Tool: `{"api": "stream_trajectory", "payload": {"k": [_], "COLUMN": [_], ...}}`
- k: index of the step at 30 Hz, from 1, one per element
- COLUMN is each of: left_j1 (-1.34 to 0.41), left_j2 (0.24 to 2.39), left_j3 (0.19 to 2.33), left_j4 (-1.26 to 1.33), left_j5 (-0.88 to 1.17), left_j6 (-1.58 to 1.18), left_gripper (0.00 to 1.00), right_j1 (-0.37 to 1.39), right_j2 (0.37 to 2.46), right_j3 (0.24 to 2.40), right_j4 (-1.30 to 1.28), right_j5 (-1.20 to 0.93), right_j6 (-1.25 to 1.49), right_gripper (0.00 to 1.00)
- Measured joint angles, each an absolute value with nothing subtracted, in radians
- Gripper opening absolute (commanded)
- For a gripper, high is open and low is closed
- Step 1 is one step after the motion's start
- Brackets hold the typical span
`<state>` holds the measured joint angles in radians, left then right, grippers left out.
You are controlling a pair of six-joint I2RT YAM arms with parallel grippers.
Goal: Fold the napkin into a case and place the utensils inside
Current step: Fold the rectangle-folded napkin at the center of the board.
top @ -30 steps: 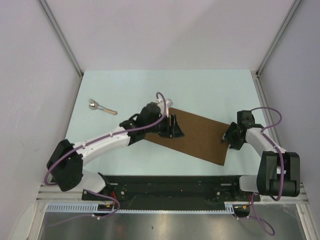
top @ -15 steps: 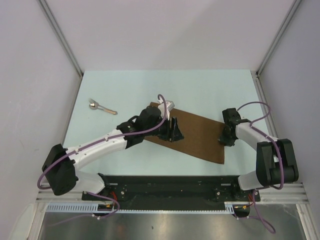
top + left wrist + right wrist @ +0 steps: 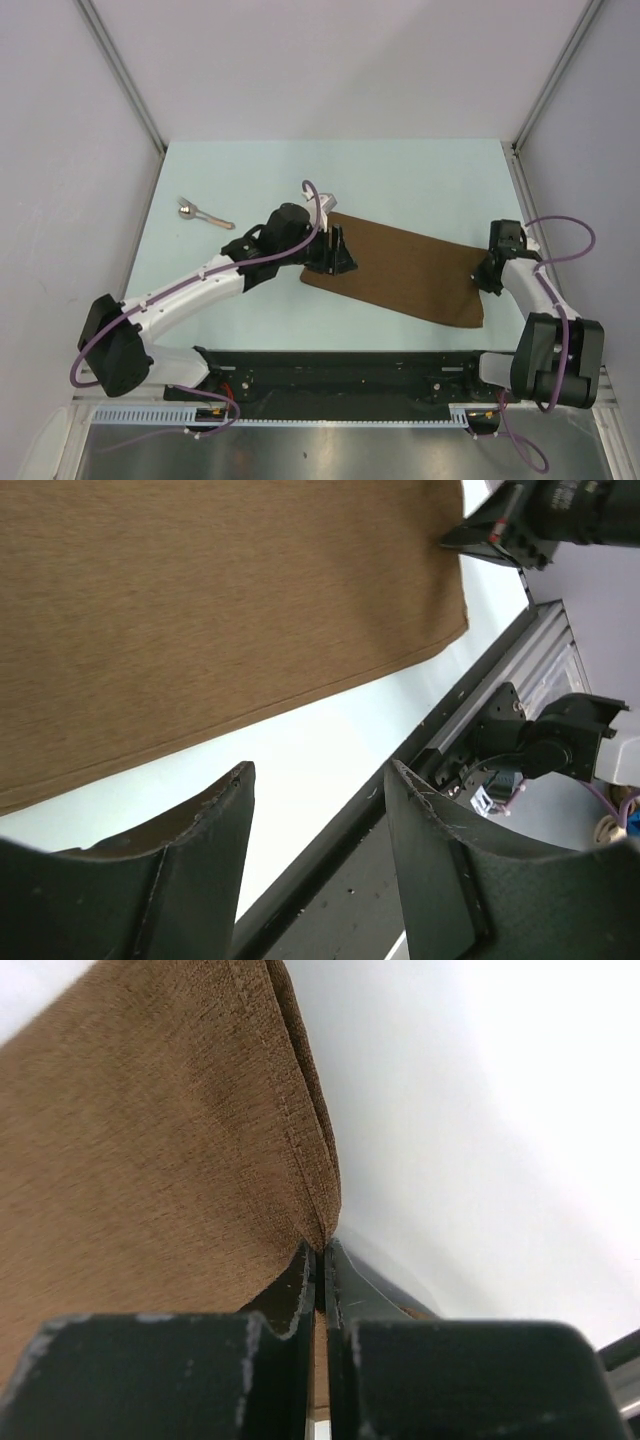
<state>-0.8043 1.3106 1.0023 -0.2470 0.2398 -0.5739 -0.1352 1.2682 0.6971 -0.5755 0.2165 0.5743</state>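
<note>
The brown napkin [image 3: 400, 270] lies folded as a long slanted strip across the middle of the pale table. My right gripper [image 3: 484, 277] is at its right end, shut on the doubled hem of the napkin [image 3: 150, 1140], which runs into the pinched tips of the right gripper [image 3: 322, 1250]. My left gripper [image 3: 335, 250] stands over the strip's left end, open and holding nothing. In the left wrist view the left gripper [image 3: 320, 770] hovers beside the near edge of the napkin [image 3: 200, 610]. The utensils [image 3: 200, 213], silver head and tan handle, lie far left.
A black rail [image 3: 340, 365] runs along the table's near edge, just below the napkin. Grey walls close the table on the left, back and right. The right arm's wrist [image 3: 520, 525] shows at the napkin's far corner.
The right gripper went from open to shut on the napkin's right end and drew it to the right. The napkin slid right. The left gripper shifted slightly left and stayed open.
</note>
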Motion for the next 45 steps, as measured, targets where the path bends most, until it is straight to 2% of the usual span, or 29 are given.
{"api": "stream_trajectory", "payload": {"k": [5, 10, 16, 21, 31, 45], "left_j1": [-0.761, -0.719, -0.680, -0.660, -0.625, -0.597], "left_j2": [1.285, 1.259, 1.212, 1.159, 1.134, 1.129], "left_j3": [0.985, 0.945, 0.926, 0.900, 0.866, 0.846], "left_j4": [-0.250, -0.250, -0.253, -0.255, -0.260, -0.268], "left_j5": [0.249, 0.268, 0.268, 0.268, 0.269, 0.275], "left_j6": [-0.574, -0.575, -0.575, -0.574, -0.574, -0.574], "left_gripper": [0.59, 0.59, 0.59, 0.59, 0.59, 0.59], "right_j1": [-0.107, 0.161, 0.447, 0.566, 0.622, 0.624], "right_j2": [1.230, 1.299, 1.578, 1.815, 1.982, 2.085], "right_j3": [0.721, 0.867, 1.107, 1.256, 1.429, 1.456], "right_j4": [-0.588, -0.598, -0.509, -0.455, -0.420, -0.356], "right_j5": [0.212, 0.218, 0.162, 0.094, 0.023, -0.080], "right_j6": [0.542, 0.539, 0.604, 0.654, 0.710, 0.752], "right_gripper": [0.00, 0.00, 0.00, 0.00, 0.00, 0.00]}}
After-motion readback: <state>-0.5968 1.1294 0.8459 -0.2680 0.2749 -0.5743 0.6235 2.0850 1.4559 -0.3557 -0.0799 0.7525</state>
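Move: My right hand holds the middle of the rectangle-folded napkin's right edge just above the board; the napkin's left edge, where it is going, is about 42 cm to the left and 12 cm ahead, some 3 cm lower. The napkin's middle lies roughly 20 cm left and 5 cm ahead of that hand, its near-left corner about 46 cm left and 2 cm ahead. From my empty, open left hand, the left edge is some 17 cm ahead, 5 cm left and 18 cm below. Keeping the right edge pinched, I sweep my right hand about 37 cm left and 13 cm forward in an arc, lifting nearly 6 cm over the napkin and coming down towards its left edge, turning roughly 40 degrees counter-clockwise on the way while the hand's left side tilts up. My open left hand shifts some 7 cm left, touching nothing. ##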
